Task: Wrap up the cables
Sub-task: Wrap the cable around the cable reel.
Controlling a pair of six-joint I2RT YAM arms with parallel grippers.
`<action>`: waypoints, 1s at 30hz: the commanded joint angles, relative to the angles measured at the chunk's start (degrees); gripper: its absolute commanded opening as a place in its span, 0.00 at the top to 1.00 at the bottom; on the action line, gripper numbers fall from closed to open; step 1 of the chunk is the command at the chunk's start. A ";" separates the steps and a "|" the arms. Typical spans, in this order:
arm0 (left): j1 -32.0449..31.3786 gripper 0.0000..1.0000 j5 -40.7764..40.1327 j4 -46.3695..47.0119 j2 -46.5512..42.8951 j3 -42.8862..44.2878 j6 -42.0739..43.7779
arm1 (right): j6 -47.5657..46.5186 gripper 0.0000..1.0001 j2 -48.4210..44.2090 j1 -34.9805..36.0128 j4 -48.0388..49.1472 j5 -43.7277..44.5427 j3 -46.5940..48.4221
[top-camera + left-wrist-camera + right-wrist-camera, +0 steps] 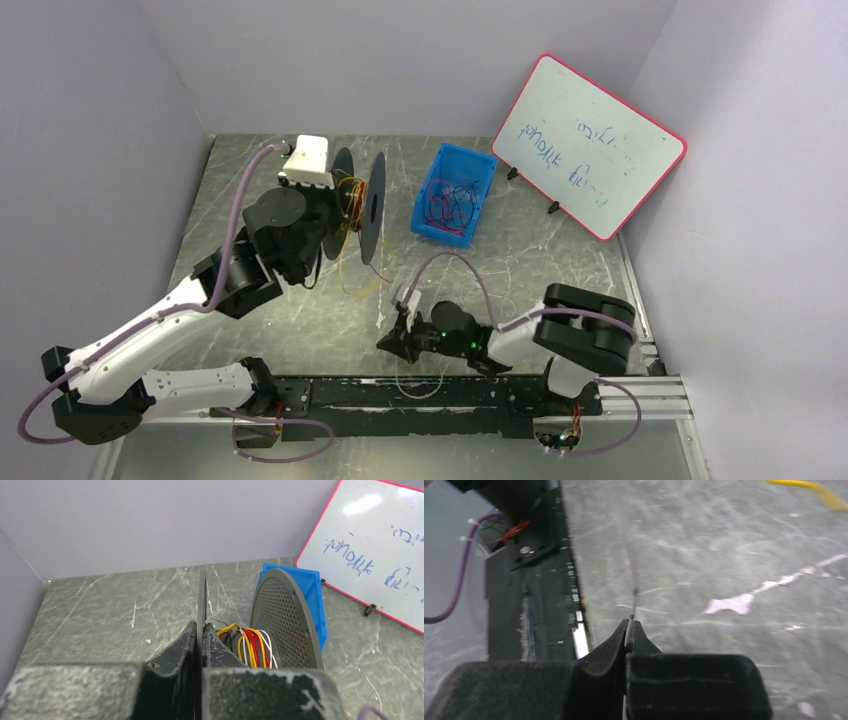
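Observation:
My left gripper [202,630] is shut on the thin near disc [202,595] of a black spool [360,205] and holds it up on edge at the back left. Red, yellow and white cables [252,647] are wound round the hub, between that disc and the perforated far disc [285,620]. Loose yellow and red ends [358,272] hang from the spool towards the table. Low near the front rail, my right gripper [630,626] is shut on a thin white cable [634,587] that runs out ahead of the tips. In the top view that right gripper [388,340] sits at mid table.
A blue bin [482,190] holding more tangled cables stands right of the spool. A red-framed whiteboard [590,145] leans at the back right. The black mounting rail [440,392] runs along the near edge, with a pale cable loop [420,385] over it. Grey walls enclose three sides.

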 commanded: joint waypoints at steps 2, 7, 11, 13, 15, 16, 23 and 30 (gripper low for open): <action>0.28 0.93 -6.99 12.30 3.09 2.83 4.06 | -4.18 1.00 -9.92 10.79 -15.55 13.66 3.75; 0.32 0.93 -11.85 17.01 5.55 -0.18 7.34 | -7.45 1.00 -21.95 19.67 -32.84 24.44 10.56; 0.37 0.93 -13.67 17.02 7.33 -2.15 7.94 | -9.54 1.00 -27.52 24.37 -44.52 30.72 17.57; 0.39 0.93 -14.16 15.30 7.89 -2.62 6.59 | -10.52 1.00 -29.41 26.08 -49.55 33.22 22.24; 0.41 0.93 -13.38 12.84 7.89 -3.32 4.71 | -11.40 1.00 -30.60 26.84 -55.01 35.75 26.51; 0.41 0.93 -12.93 11.36 7.80 -3.66 3.76 | -12.25 1.00 -31.00 27.12 -57.88 37.04 28.53; 0.41 0.93 -12.96 -0.71 5.97 -8.02 -6.32 | -19.82 1.00 -30.22 27.13 -74.97 48.83 45.75; 0.32 0.93 -4.95 -3.80 2.76 -13.44 -8.07 | -34.01 1.00 -29.78 23.18 -72.18 56.77 52.67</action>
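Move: The cable reel, held up by its left flange in the left hand, has its middle about 18 cm ahead of the right hand, 6 cm left and some 30 cm above. The blue bin stands about 36 cm ahead and 13 cm right of the right hand at nearly its height; a loop of white cable lies about 10 cm behind it, 5 cm right and 4 cm lower. From the left hand, the reel's middle is about 4 cm ahead, 5 cm right and 5 cm below. Still pinching the white cable in shut fingers, the right hand draws it back about 8 cm while starting upwards, then climbs towards and above the reel's level, easing forward again, roughly 30 cm up in all, its fingers swinging round to point more forward. The left hand keeps its grip on the flange, edges forward, then lowers the reel some 12 cm, tipping and turning slightly counter-clockwise. ##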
